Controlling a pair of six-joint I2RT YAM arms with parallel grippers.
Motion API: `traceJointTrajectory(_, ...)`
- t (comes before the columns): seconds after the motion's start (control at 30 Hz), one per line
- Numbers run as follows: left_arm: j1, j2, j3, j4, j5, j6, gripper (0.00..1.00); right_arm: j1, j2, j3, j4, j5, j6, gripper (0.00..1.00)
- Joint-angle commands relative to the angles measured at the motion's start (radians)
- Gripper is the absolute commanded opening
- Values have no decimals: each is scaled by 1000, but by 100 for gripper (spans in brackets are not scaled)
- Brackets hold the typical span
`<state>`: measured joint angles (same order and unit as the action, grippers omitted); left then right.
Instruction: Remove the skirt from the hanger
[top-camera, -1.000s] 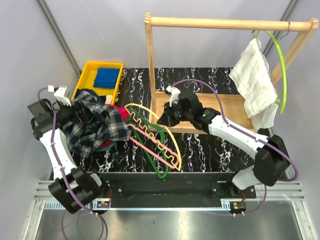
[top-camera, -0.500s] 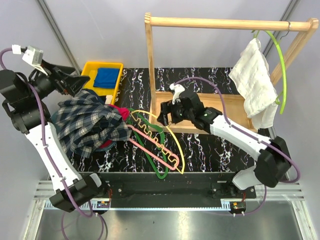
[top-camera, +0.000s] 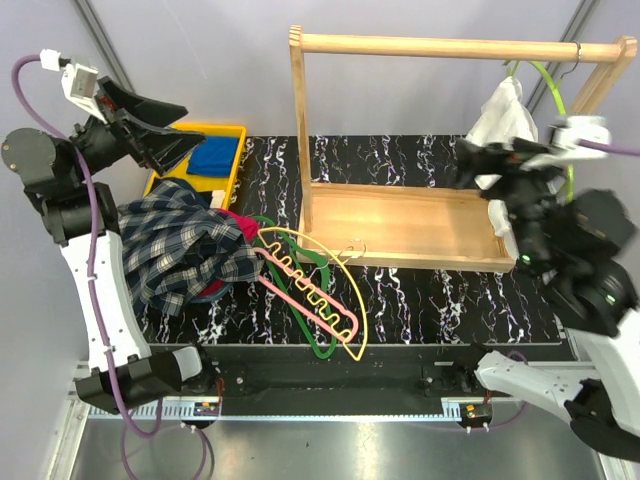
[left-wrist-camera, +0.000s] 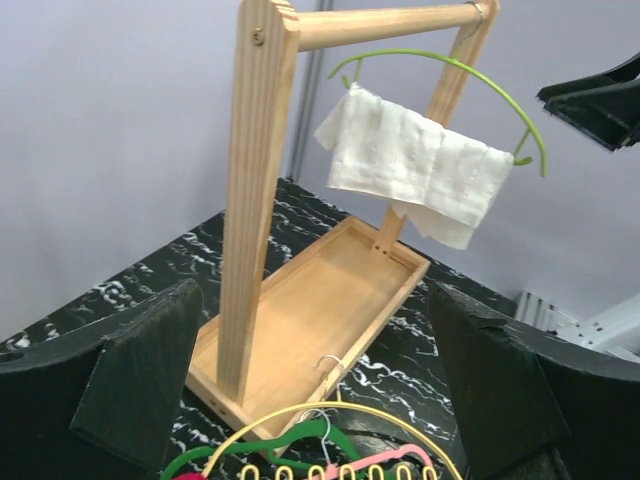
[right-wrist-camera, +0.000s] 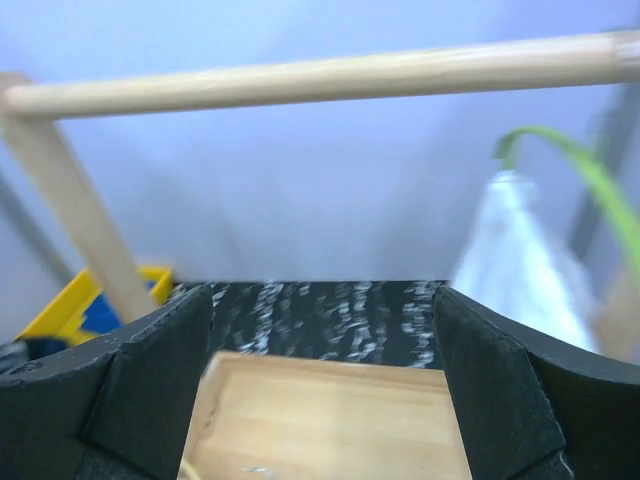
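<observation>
The navy plaid skirt lies crumpled on a pile of clothes at the table's left, apart from any hanger. To its right the pale yellow hanger lies flat on the table across a green and a pink hanger; its arch shows at the bottom of the left wrist view. My left gripper hangs high above the skirt, open and empty. Raised at the far right near the white cloth, my right gripper is open and empty too.
A wooden rack with a top rail and tray base stands mid-table. A white cloth hangs there on a green hanger. A yellow bin with blue cloth sits back left. Green and pink hangers lie under the yellow one.
My right gripper has opened beside the yellow hanger's hook and swung up to the right. The hanger settled flat and slid forward. My left arm rose off the skirt pile.
</observation>
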<state>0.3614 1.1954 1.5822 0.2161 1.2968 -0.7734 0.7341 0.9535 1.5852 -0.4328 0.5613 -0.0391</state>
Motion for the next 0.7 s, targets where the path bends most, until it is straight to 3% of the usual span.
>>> traceJointTrajectory(0.0,-64,7,18,109,-1,-66,99,5,-47,-17,-46,294,-178,96)
traceJointTrajectory(0.17,-78,12,10,115,7,-82,99,5,-94,-53,17,391,-278,95)
traceJointTrajectory(0.3,-76,0,-2,91,41,-28,99,7,-107,-79,203,481,-442,94)
traceJointTrajectory(0.43,-75,-17,-5,-91,56,130,99,5,15,19,305,557,-516,94)
traceJointTrajectory(0.47,-67,-22,-14,-99,56,160,99,1,48,36,328,565,-544,95)
traceJointTrajectory(0.57,-44,-26,-45,-81,61,148,99,-42,135,84,612,562,-709,96)
traceJointTrajectory(0.67,-9,-28,-68,-8,85,94,99,-165,183,174,580,474,-697,96)
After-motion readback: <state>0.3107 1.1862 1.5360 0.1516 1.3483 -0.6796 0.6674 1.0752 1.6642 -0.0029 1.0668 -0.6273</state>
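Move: The green hanger with the white skirt on it lies about 13 cm to the right hand's right and some 10 cm ahead, roughly level in height. The skirt's middle hangs around 11 cm ahead, 10 cm right and 10 cm below; the rack's right post is about 18 cm ahead and 22 cm right. From the left hand that hanger is roughly 60 cm to the right, 5 cm ahead and near its own height. Towards the green hanger by the rack's right post, the open right hand swings about 11 cm right, first drawing back a little and then coming forward again as it climbs some 5 cm. Its wrist turns clockwise almost 40 degrees, rolling slightly. The left hand, also open, eases a couple of centimetres right, then down. ##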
